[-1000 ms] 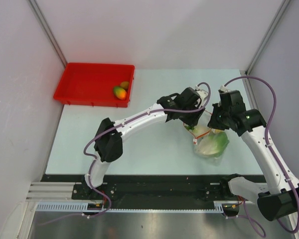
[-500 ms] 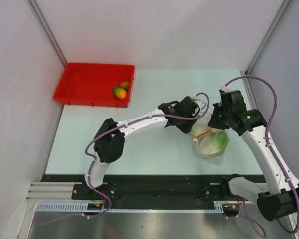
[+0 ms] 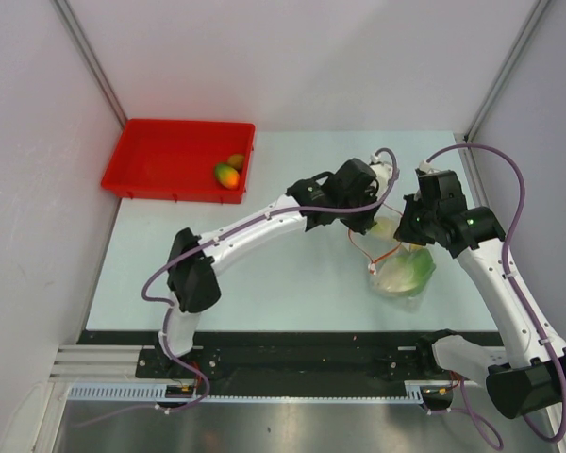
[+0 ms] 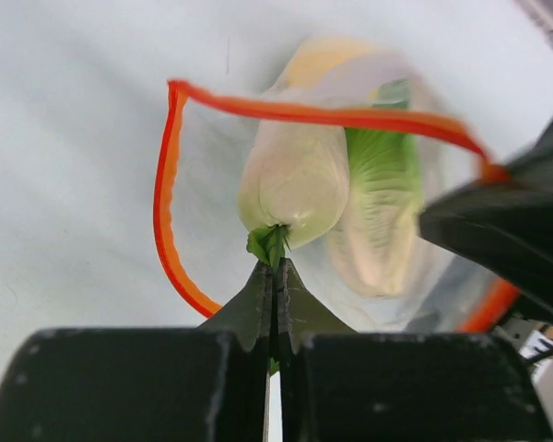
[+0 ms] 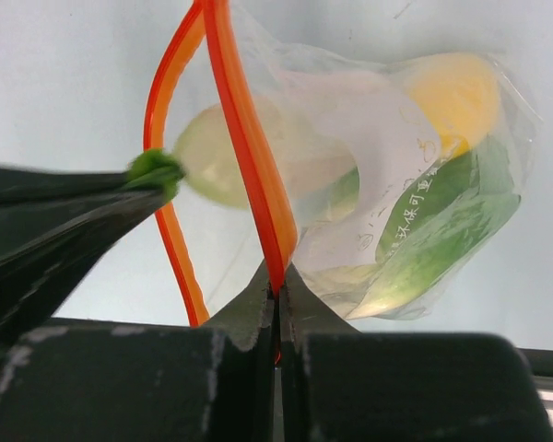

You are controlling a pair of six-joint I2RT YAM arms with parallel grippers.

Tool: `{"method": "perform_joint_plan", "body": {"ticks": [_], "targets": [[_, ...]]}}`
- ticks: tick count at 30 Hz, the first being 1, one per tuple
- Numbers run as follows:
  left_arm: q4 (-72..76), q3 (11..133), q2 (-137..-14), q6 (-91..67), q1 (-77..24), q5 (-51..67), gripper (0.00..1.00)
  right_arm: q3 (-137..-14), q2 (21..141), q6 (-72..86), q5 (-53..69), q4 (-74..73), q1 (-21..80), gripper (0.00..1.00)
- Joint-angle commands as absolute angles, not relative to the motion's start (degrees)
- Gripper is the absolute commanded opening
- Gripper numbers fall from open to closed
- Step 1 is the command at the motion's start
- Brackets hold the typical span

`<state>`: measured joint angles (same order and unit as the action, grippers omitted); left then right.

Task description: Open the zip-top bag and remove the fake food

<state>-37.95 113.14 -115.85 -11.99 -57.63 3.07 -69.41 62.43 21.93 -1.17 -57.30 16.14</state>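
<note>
The clear zip-top bag point(image 3: 404, 271) lies right of the table's middle, its red-orange zip strip point(image 4: 166, 207) gaping in a wide loop. My left gripper point(image 4: 275, 269) is shut on the green leafy tuft point(image 4: 268, 243) of the white radish point(image 4: 295, 180), which sits at the bag's mouth. A green lettuce point(image 4: 383, 180) lies behind it inside the bag. My right gripper point(image 5: 277, 279) is shut on the zip strip point(image 5: 244, 138) at the mouth's near side. A yellow piece point(image 5: 456, 90) and the lettuce point(image 5: 442, 221) show through the plastic.
A red tray point(image 3: 165, 156) stands at the back left, holding an orange-red mango-like fruit point(image 3: 226, 176) and a small brown piece point(image 3: 236, 160). The left arm point(image 3: 255, 226) arches across the middle of the table. White walls close in both sides.
My left gripper has shut on the radish's green tuft and risen a little. The right gripper has kept its hold on the zip strip.
</note>
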Motion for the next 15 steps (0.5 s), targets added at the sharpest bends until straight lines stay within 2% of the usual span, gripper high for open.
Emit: {"method": "perform_joint_plan", "body": {"ticks": [1,9,15], "targets": [[-35.6,115.3,-106.8,-12.5,-57.7,5.4,0.00,-69.7,62.5,20.9,-3.2,-55.4,16.0,0.00],[-36.1,106.4,-95.3,-10.3,-55.6,-5.8,0.00,-69.7,62.7,20.7,-4.0,-57.0,12.7,0.00],[-33.0,95.3,-87.6,-11.5,-47.3,-6.3,0.00,-69.7,62.8,20.2,-2.9,-56.9,10.8,0.00]]}}
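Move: The red bin, where the white radish held by its green stem is being taken, has its middle roughly 50 cm to the left hand's left, 27 cm ahead and 10 cm lower. The mango in it is nearer, about 37 cm left and 22 cm ahead. The bag's body lies about 12 cm right of the left hand, 3 cm back and 8 cm below. From the right hand, the bin is some 58 cm left, 30 cm ahead and 11 cm below. Still pinching the radish's green stem, the left fingers draw it up out of the bag mouth by about 12 cm, then swing left some 10 cm towards the red bin, gathering speed, while the fingers tip upward and slightly forward. The right hand keeps its pinch on the bag's orange rim and eases about 2.5 cm right, away from the left hand. ##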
